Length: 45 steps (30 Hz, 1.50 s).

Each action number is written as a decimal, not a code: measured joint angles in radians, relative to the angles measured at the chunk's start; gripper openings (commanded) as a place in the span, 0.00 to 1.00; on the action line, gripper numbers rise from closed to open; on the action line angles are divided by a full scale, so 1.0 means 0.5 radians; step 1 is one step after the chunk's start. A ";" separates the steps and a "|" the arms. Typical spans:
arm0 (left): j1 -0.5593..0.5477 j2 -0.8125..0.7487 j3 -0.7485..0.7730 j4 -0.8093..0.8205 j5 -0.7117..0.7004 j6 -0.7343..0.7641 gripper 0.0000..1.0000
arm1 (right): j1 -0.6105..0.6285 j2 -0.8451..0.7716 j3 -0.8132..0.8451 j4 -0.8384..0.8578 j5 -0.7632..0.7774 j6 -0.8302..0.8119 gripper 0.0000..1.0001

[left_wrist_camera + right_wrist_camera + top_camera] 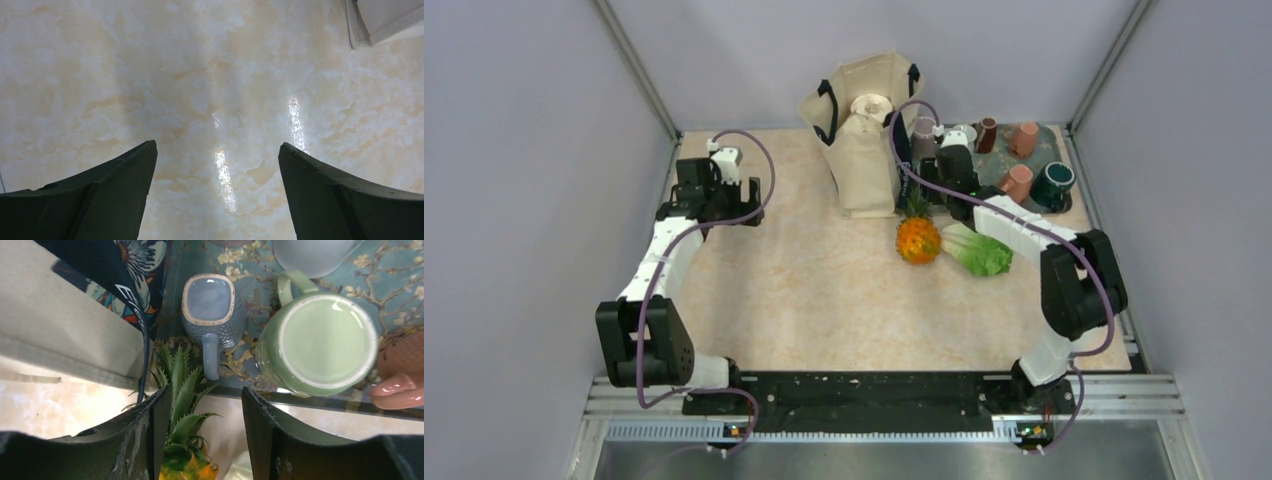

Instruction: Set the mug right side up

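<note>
A pale green mug [320, 342] stands on the patterned tray [390, 280]. It shows me a flat round face ringed in white, which looks like its base, with the handle toward the far side. A blue-grey mug [210, 305] beside it shows its flat base. My right gripper [200, 392] hovers short of the tray's near edge, over the pineapple's leaves [182, 385]. Its jaws stand partly apart with nothing gripped. In the top view the right gripper [946, 165] covers these two mugs. My left gripper [217, 145] hangs wide open over bare table, far to the left [724, 165].
A canvas tote bag [864, 130] stands left of the tray [1064, 150]. A pineapple [918, 238] and a bok choy [976, 250] lie near the right arm. Pink mugs [1016, 182], a dark green mug [1054, 185] and a brown one [987, 133] share the tray.
</note>
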<state>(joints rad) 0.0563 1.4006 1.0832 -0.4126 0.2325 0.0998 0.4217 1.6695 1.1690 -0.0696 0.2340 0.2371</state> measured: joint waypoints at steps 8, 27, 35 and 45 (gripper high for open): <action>0.002 -0.001 0.000 -0.076 0.111 0.000 0.94 | -0.002 0.282 0.195 0.002 0.024 0.081 0.44; 0.002 -0.001 0.000 -0.081 0.237 0.000 0.93 | -0.146 0.558 0.312 0.025 0.023 0.182 0.40; 0.002 -0.001 0.000 -0.080 0.238 0.000 0.93 | -0.186 0.706 0.450 0.053 -0.072 0.129 0.35; 0.002 -0.001 0.000 -0.080 0.237 0.001 0.92 | -0.218 0.774 0.481 0.086 -0.226 -0.002 0.00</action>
<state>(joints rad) 0.0574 1.4002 1.0832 -0.4526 0.3511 0.1001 0.3126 2.0563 1.4097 -0.0265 0.1211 0.2363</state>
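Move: Some 12 cm ahead of the right hand and 9 cm below it, the blue mug stands upside down on the tray, handle towards the robot. The green mug is 8 cm to the blue mug's right and slightly nearer; the lilac mug is 9 cm beyond the blue mug, and the pineapple about 14 cm nearer. From the left hand, the blue mug lies about 17 cm ahead, 37 cm right and 10 cm lower. Reaching forward and down, about 7 cm ahead and 8 cm lower, the right hand comes to the blue mug's near-side handle, veering slightly right and partly back on the way. The fingertips tip some 5 degrees further down; half open at the start, the fingers narrow a little, then at the end close firmly, pinching the handle from its two sides. The left hand eases about 2 cm right, empty. ##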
